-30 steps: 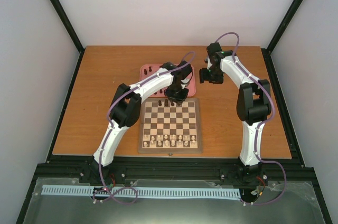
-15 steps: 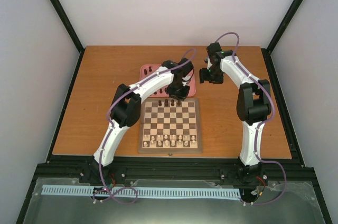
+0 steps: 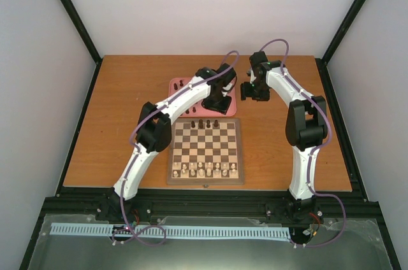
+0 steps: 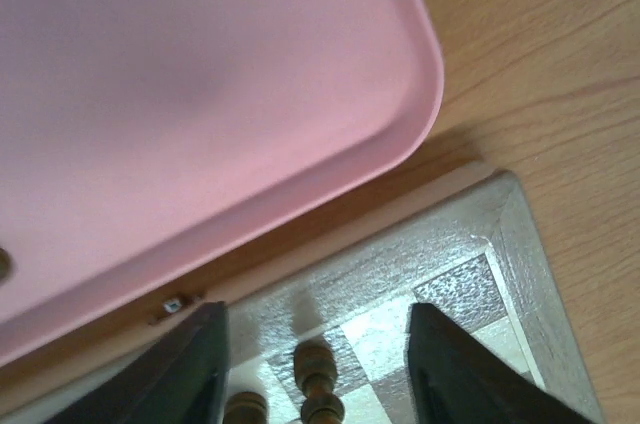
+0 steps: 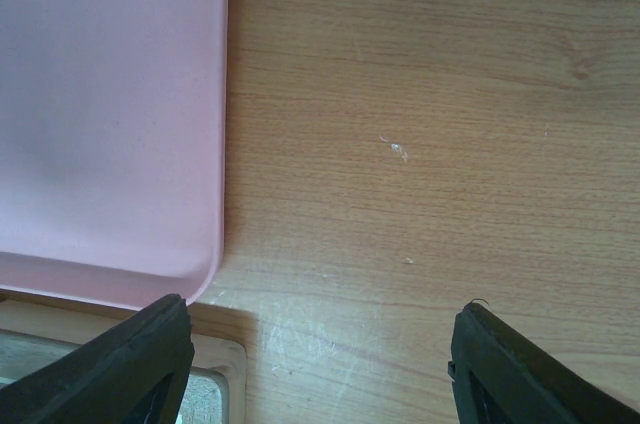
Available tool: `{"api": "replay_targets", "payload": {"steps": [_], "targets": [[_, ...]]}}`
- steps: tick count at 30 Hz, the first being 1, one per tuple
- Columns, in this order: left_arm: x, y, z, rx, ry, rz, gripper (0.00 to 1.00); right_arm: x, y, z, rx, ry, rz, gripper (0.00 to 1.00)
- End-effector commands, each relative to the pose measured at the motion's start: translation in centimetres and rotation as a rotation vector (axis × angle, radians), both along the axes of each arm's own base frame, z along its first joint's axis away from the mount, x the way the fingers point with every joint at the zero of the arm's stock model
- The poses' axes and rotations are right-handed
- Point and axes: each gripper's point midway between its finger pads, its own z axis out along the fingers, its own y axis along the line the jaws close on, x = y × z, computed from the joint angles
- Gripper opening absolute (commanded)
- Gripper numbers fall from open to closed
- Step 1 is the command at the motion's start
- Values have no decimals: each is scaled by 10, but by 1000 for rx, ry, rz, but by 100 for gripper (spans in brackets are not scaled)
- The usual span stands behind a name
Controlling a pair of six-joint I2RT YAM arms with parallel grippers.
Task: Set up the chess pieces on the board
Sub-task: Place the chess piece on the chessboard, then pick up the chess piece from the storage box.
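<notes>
The board (image 3: 205, 183) lies at the table's middle, and its corner (image 4: 520, 234) shows in the left wrist view. A few dark chess pieces (image 3: 204, 123) stand on its far row; more lie in the pink tray (image 3: 232, 109) behind it. My left gripper (image 3: 215, 108) hovers over the board's far edge. Its jaws are open, and one dark piece (image 4: 318, 384) stands free between the fingers (image 4: 190, 364), with another (image 4: 245, 409) beside it. My right gripper (image 3: 250, 96) hangs open over bare table right of the tray, nothing between its fingers (image 5: 520, 374).
Pale cream pieces (image 3: 205, 168) fill the board's near rows. The pink tray (image 4: 200, 94) lies just behind the board's far edge. A corner of the board (image 5: 215, 369) shows below the tray (image 5: 110, 114) in the right wrist view. Black frame rails border the table.
My left gripper has opened, letting go of a dark piece on the far row, and has drawn back toward the tray. The right arm has not moved.
</notes>
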Motion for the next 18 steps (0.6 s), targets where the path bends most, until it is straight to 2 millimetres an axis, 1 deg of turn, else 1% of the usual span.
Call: {"api": "replay_targets", "payload": {"steps": [1,2,3,4,6,9,11,14,16,18], "targets": [[22,5,25,10,-95,16,57,4,-2,10,4,-27,-5,71],[27,10,27,13,-106,31,65,3,-3,10,3,-25,-6,71],[32,16,31,17,-117,48,72,3,-3,10,1,-26,-5,71],[37,22,34,19,-126,67,76,3,-3,10,0,-27,-5,71],[46,36,41,22,-141,104,79,2,-4,10,-2,-26,-6,71],[58,64,52,38,-169,166,84,1,-4,9,-1,-23,-6,71],[66,84,59,50,-194,202,90,0,-4,8,1,-20,-7,71],[78,113,66,61,-220,264,91,1,-3,6,2,-17,-6,71],[88,131,66,65,-223,315,91,0,-2,5,5,-12,-6,71],[100,150,67,64,-236,371,94,1,-2,3,7,-8,-5,71]]}}
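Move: The dark chess pieces still in the pink tray are what the empty left hand heads for: the middle of the group lies about 6 cm ahead, 13 cm left and 5 cm below, and a larger pair in the tray's far-left corner is some 12 cm ahead and 17 cm left. The chess piece just placed on the chessboard stands roughly 3 cm back and 1 cm left. From the right hand, the group is about level and 26 cm to the left. Forward and slightly up at first, then swinging strongly to the left and speeding up, the left hand leaves the chess piece just placed and travels over the pink tray to its remaining dark pieces, some 12 cm left, 8 cm forward and 4 cm higher. On the way the fingers spread from about half open to nearly full, and the wrist turns some 15 degrees counter-clockwise. ##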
